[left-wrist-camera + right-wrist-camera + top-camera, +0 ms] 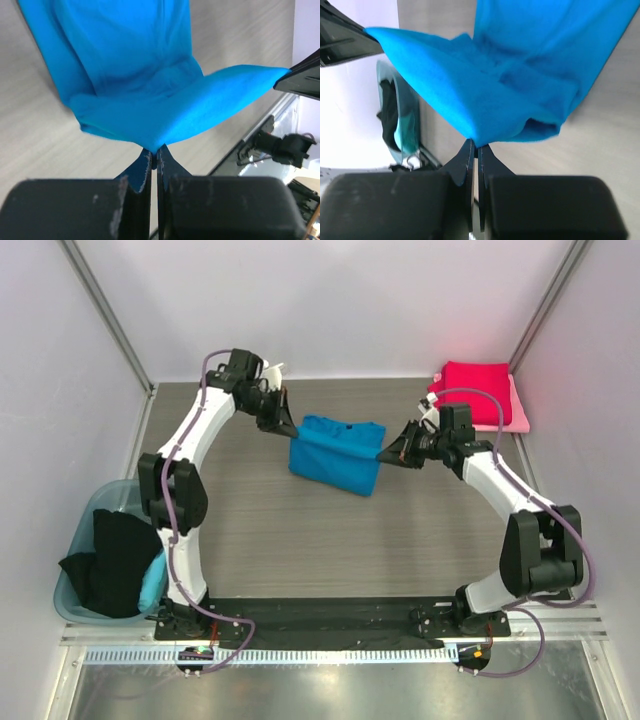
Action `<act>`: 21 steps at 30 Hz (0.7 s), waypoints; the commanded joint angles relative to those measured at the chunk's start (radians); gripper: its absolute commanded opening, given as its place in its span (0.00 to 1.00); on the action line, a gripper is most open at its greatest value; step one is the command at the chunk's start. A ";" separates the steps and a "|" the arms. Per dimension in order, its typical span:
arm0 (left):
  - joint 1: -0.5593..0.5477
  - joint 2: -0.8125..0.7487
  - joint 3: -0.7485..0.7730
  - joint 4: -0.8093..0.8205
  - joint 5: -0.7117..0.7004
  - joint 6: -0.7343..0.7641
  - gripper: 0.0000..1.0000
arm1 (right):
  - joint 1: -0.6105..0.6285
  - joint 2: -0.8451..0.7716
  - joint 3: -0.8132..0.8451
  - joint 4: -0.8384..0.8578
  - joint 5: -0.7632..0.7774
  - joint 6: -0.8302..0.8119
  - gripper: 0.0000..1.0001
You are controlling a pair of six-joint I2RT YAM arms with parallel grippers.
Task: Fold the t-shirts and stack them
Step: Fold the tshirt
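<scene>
The bright blue t-shirt hangs stretched between both grippers above the middle of the table, its lower part draping down. My left gripper is shut on its left corner; the wrist view shows the cloth pinched at the fingertips. My right gripper is shut on its right corner, cloth pinched at the tips. A folded crimson t-shirt lies on a pale pink one at the back right. A black t-shirt lies in the tub.
A translucent teal plastic tub stands at the left edge with black and light blue cloth in it; it also shows in the right wrist view. White walls and metal posts enclose the wood-grain table.
</scene>
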 commanded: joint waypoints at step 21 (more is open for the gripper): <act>0.008 0.546 0.631 0.402 -0.101 -0.001 0.40 | -0.072 0.489 0.410 0.300 0.099 -0.056 0.05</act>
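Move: The collar edge I carry the hem to lies on the table about 18 cm ahead of my left hand, 10 cm to its right and 16 cm below. From my right hand the collar is roughly 21 cm ahead, 6 cm left and 14 cm down. The shirt's lower fold is about level with my left hand, some 7 cm right and 14 cm below. The red pile stands 27 cm ahead of my right hand and 26 cm to its right. Still pinching one hem corner of the t-shirt in each hand, I sweep both forward together about 15 cm towards the collar, laying the hem over the body, and sink some 5 cm on the way. At the end my left fingers tilt up about 15 degrees and open part way at their corner, still moving forward; my right keeps its pinch. ##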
